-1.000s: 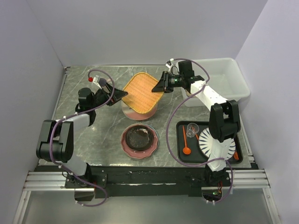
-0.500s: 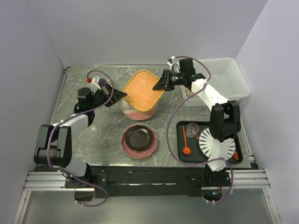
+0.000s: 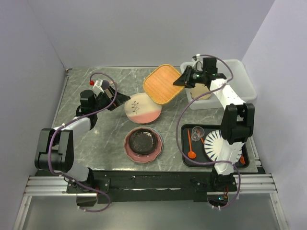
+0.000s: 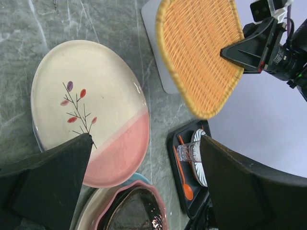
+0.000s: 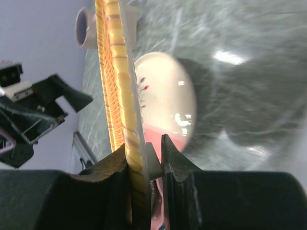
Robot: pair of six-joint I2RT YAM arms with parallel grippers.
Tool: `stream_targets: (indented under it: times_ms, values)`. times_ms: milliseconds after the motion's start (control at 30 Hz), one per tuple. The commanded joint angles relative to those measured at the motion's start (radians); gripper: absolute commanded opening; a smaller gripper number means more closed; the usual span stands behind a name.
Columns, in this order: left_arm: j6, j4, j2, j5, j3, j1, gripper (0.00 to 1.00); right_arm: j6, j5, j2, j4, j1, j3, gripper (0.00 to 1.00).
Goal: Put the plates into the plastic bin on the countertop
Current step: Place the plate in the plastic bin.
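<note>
My right gripper (image 3: 178, 82) is shut on the rim of the orange rounded-square plate (image 3: 163, 85), which hangs tilted in the air just left of the plastic bin (image 3: 235, 76). In the right wrist view the orange rim (image 5: 117, 72) runs edge-on between the jaws of that gripper (image 5: 144, 148). The pink-and-cream floral plate (image 3: 143, 108) lies on the countertop (image 3: 86, 96), also below my open left gripper (image 4: 144, 141) as a wide plate (image 4: 91, 120). A pink-rimmed plate with a black speckled one in it (image 3: 143, 143) lies nearer.
A black tray (image 3: 192, 165) at the near right holds a striped white plate (image 3: 223, 146), a glass (image 3: 196, 132) and an orange spoon (image 3: 191, 152). A cream shape (image 3: 202, 95) shows through the bin's near-left corner. Walls close the table on three sides.
The right gripper has carried the orange plate up and to the right, off the floral plate and toward the bin. The floral plate is now uncovered. The left arm has hardly moved.
</note>
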Motion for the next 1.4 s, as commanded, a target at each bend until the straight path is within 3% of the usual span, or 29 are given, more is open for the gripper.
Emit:
stream_targets:
  times_ms: [0,467,1367]
  values:
    - [0.014,0.026,0.002,0.014,0.041,-0.004,0.99,0.036,-0.007,-0.072,0.066,-0.080,0.000,0.00]
    - [0.021,0.014,0.028,0.028,0.055,-0.004,0.99,0.072,-0.010,-0.046,0.092,-0.232,-0.010,0.00]
    - [0.017,0.017,0.061,0.047,0.061,-0.006,0.99,0.122,0.128,-0.111,0.135,-0.352,-0.083,0.00]
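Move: The right hand already holds the square woven plate by its edge. The middle of the plastic bin lies about 22 cm to this hand's right, 3 cm ahead and 14 cm below, with the cream plates in it about 15 cm right, 2 cm ahead and 20 cm down. The pink-and-cream plate is some 21 cm left, 11 cm back and 19 cm below. From the left hand, the bin is roughly 54 cm right, 14 cm ahead and 11 cm below. The right hand keeps its pinch on the woven plate's edge and sweeps it about 17 cm to the right, fast at first and then slower, edging a few centimetres forward and staying nearly level, away from the pink-and-cream plate and in over the plastic bin. As it goes, the wrist swings some 25 degrees clockwise, and the fingers stay shut on the edge with the plate still held up above the bin rather than lowered in. ##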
